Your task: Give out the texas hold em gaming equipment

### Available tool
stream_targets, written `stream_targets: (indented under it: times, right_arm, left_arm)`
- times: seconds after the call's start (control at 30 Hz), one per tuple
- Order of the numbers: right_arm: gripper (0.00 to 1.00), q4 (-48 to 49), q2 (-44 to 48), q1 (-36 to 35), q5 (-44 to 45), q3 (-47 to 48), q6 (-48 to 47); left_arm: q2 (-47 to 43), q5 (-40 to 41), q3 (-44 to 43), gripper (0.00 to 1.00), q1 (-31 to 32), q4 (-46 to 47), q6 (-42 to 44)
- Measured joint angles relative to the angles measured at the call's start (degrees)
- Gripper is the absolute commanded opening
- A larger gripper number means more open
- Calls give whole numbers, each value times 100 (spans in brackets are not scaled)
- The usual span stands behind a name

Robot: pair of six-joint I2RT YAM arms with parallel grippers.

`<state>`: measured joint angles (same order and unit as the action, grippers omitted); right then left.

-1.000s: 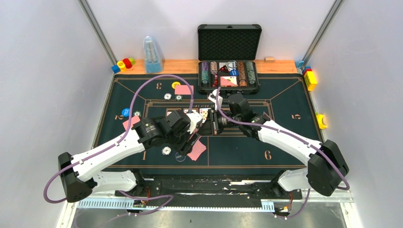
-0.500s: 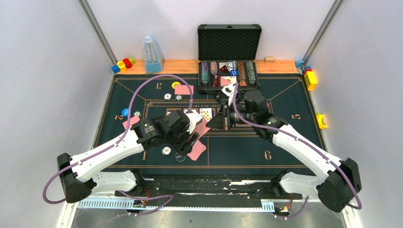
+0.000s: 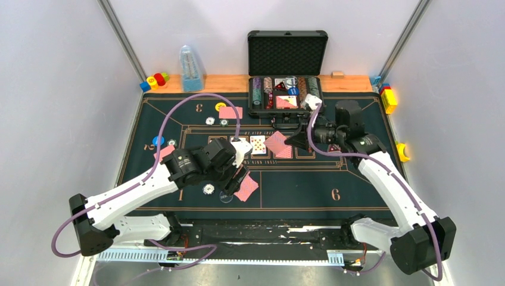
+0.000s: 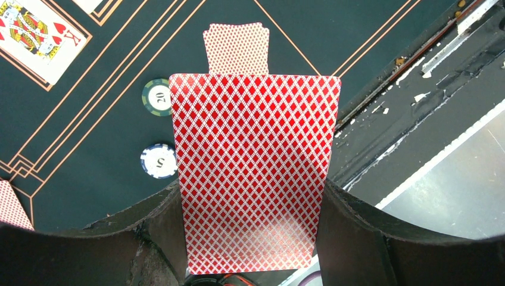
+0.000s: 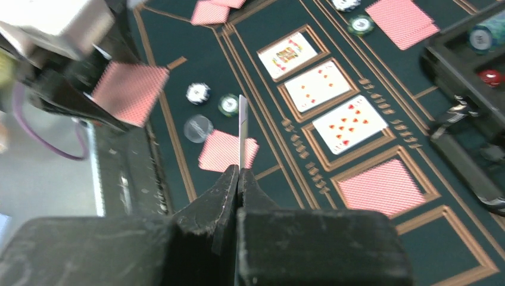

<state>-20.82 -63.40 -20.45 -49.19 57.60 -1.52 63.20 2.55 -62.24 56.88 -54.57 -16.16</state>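
My left gripper (image 4: 253, 199) (image 3: 238, 174) is shut on a deck of red-backed playing cards (image 4: 255, 167), held above the mat near seat 1. Below it lie face-down cards (image 4: 236, 46), a green chip (image 4: 156, 96) and a white chip (image 4: 159, 161). My right gripper (image 5: 239, 170) (image 3: 296, 141) is shut on a single card (image 5: 242, 128) (image 3: 277, 143), seen edge-on, over the centre boxes. Three face-up cards (image 5: 318, 85) and one face-down card (image 5: 387, 186) lie in four of the five boxes. A clear dealer disc (image 3: 225, 195) lies by seat 1.
The open black chip case (image 3: 287, 53) stands at the mat's far edge. Seat 3 has a yellow disc (image 3: 220, 106) and a card (image 3: 230, 112); seat 2 has a blue disc (image 3: 157, 140). A blue bottle-like object (image 3: 190, 68) and toy blocks (image 3: 155, 80) (image 3: 389, 98) line the edges.
My right gripper closed on one card at the left gripper's deck, then carried it right and back toward the case. The left arm has hardly moved.
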Motion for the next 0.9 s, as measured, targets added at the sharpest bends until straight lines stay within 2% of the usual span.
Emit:
stream_targets:
  times: [0.13, 0.23, 0.43, 0.5, 0.7, 0.9]
  right_arm:
    - [0, -1113, -352, 243, 92, 358, -2057]
    - [0, -2234, -1054, 518, 127, 973, -3423]
    - [0, -3821, -2490, 1353, 177, 2170, -5302]
    - [0, -4546, -3189, 1499, 251, 2848, -5866]
    - [0, -5888, -4568, 1648, 396, 3875, -6881]
    - [0, -6384, -5348, 1810, 680, 4153, -7235]
  left_arm:
    - [0, -35, 0, 0, 2, 0, 0]
    - [0, -57, 0, 0, 2, 0, 0]
    - [-4, -55, 0, 0, 2, -2, -2]
    - [-13, -46, 0, 0, 0, -2, -4]
    - [-59, 35, 0, 0, 2, -2, -17]
    - [-48, 114, 0, 0, 2, -2, -15]
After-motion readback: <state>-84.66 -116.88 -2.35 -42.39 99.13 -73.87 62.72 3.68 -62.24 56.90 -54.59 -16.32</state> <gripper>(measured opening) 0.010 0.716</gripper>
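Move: The empty fifth card frame my right hand is taking its card to lies about 10 cm ahead, 7 cm right and some 24 cm below. The face-down card in the fourth frame is 9 cm left of that frame, the red triangle marker 13 cm right of it; the chip case's handle lies about 12 cm beyond it and 7 cm left. From my left hand the empty frame is roughly 20 cm ahead, 26 cm right and 16 cm lower. I bring the pinched card down towards the empty fifth frame with my right hand, sinking some 15 cm while swinging about 13 cm right and 9 cm forward; the forward part ends two-thirds through, then it is down and right. The wrist rolls about 40 degrees, tipping my fingers from nearly level to steeply down-left. They stay shut on the card. ##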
